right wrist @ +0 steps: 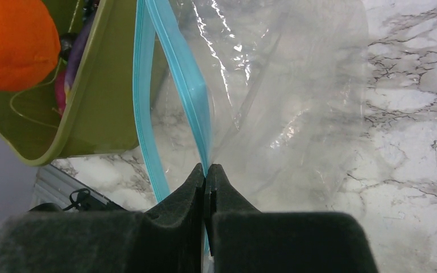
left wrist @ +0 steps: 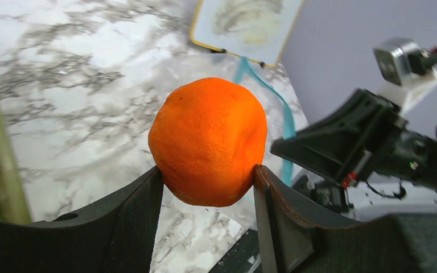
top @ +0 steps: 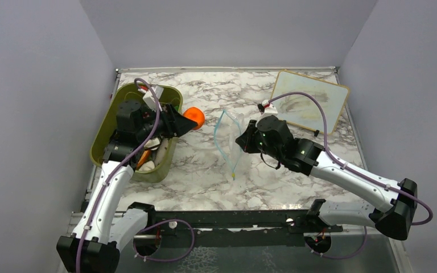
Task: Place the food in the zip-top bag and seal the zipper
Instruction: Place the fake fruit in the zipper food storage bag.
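My left gripper (top: 191, 121) is shut on a round orange food piece (top: 194, 116) and holds it above the table, just right of the olive-green tub (top: 103, 133). In the left wrist view the orange (left wrist: 207, 139) sits between both fingers (left wrist: 139, 210). My right gripper (top: 240, 138) is shut on one side of the teal zipper (right wrist: 185, 85) of the clear zip-top bag (top: 227, 133), holding its mouth open and lifted. The other zipper strip (right wrist: 143, 91) hangs apart to the left. The bag (right wrist: 284, 102) looks empty. More food (top: 151, 156) lies in the tub.
A framed whiteboard (top: 310, 100) lies at the back right. Walls close in the table on three sides. The tub (right wrist: 99, 96) stands at the left edge, close to the bag's mouth.
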Motion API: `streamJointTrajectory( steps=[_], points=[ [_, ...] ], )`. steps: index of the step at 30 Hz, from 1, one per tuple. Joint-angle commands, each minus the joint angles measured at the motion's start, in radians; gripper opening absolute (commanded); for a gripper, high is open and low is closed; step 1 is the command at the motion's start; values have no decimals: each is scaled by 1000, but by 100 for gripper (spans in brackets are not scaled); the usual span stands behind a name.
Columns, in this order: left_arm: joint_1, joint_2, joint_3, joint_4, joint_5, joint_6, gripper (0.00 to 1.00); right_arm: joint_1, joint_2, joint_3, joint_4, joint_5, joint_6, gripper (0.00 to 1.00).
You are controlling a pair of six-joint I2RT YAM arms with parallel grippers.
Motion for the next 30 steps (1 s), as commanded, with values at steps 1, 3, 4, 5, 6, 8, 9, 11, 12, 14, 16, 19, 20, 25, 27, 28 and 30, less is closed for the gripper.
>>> streamJointTrajectory(
  steps=[1, 3, 4, 5, 6, 8, 9, 11, 12, 14, 16, 19, 20, 25, 27, 28, 30],
  points=[
    [-65, -36, -46, 173, 177, -45, 33, 2, 2, 19, 76, -45, 7, 1],
    [-104, -42, -75, 231, 184, -80, 33, 2, 0, 11, 90, -65, 9, 1],
    [-123, -45, -91, 260, 183, -100, 33, 2, -2, 6, 100, -78, 7, 1],
    [-140, -45, -106, 285, 177, -116, 33, 2, -8, 2, 111, -87, 5, 1],
    [-156, -44, -120, 307, 173, -129, 33, 2, -14, -5, 121, -94, 4, 1],
    [-181, -34, -141, 350, 173, -155, 33, 2, -30, -19, 148, -104, 2, 1],
    [-191, -28, -150, 371, 176, -167, 33, 2, -38, -26, 163, -108, -1, 1],
    [-207, -16, -171, 416, 185, -193, 33, 2, -46, -35, 181, -112, -10, 1],
    [-212, -9, -180, 433, 185, -204, 33, 2, -48, -35, 181, -114, -13, 2],
    [-221, 3, -196, 460, 186, -216, 32, 2, -44, -33, 174, -117, -18, 2],
    [-226, 13, -207, 478, 182, -222, 32, 2, -40, -34, 168, -122, -19, 1],
    [-232, 24, -220, 495, 180, -228, 32, 2, -46, -47, 179, -131, -25, 2],
    [-233, 30, -224, 514, 188, -245, 32, 2, -46, -52, 184, -132, -28, 2],
    [-244, 27, -230, 571, 198, -309, 31, 1, -34, -62, 181, -105, -40, 1],
    [-249, 21, -224, 572, 196, -311, 31, 2, -22, -60, 172, -93, -41, 1],
    [-252, 19, -222, 571, 194, -312, 31, 1, -18, -57, 167, -92, -41, 1],
    [-255, 18, -222, 574, 193, -314, 32, 2, -14, -57, 171, -98, -42, 1]
  ],
)
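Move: The left hand already holds the fake orange at its fingertips; the zipper bag's open mouth lies about 14 cm to its right, 7 cm back and roughly 7 cm lower. The green bin's middle is some 23 cm to the left hand's left, 4 cm back and 18 cm below. For the right hand, pinching the near side of the blue zipper, the mouth's middle is about 4 cm left and 1 cm ahead. Left hand carries orange about 9 cm right, 5 cm back towards the bag mouth; right keeps pinching zipper. ##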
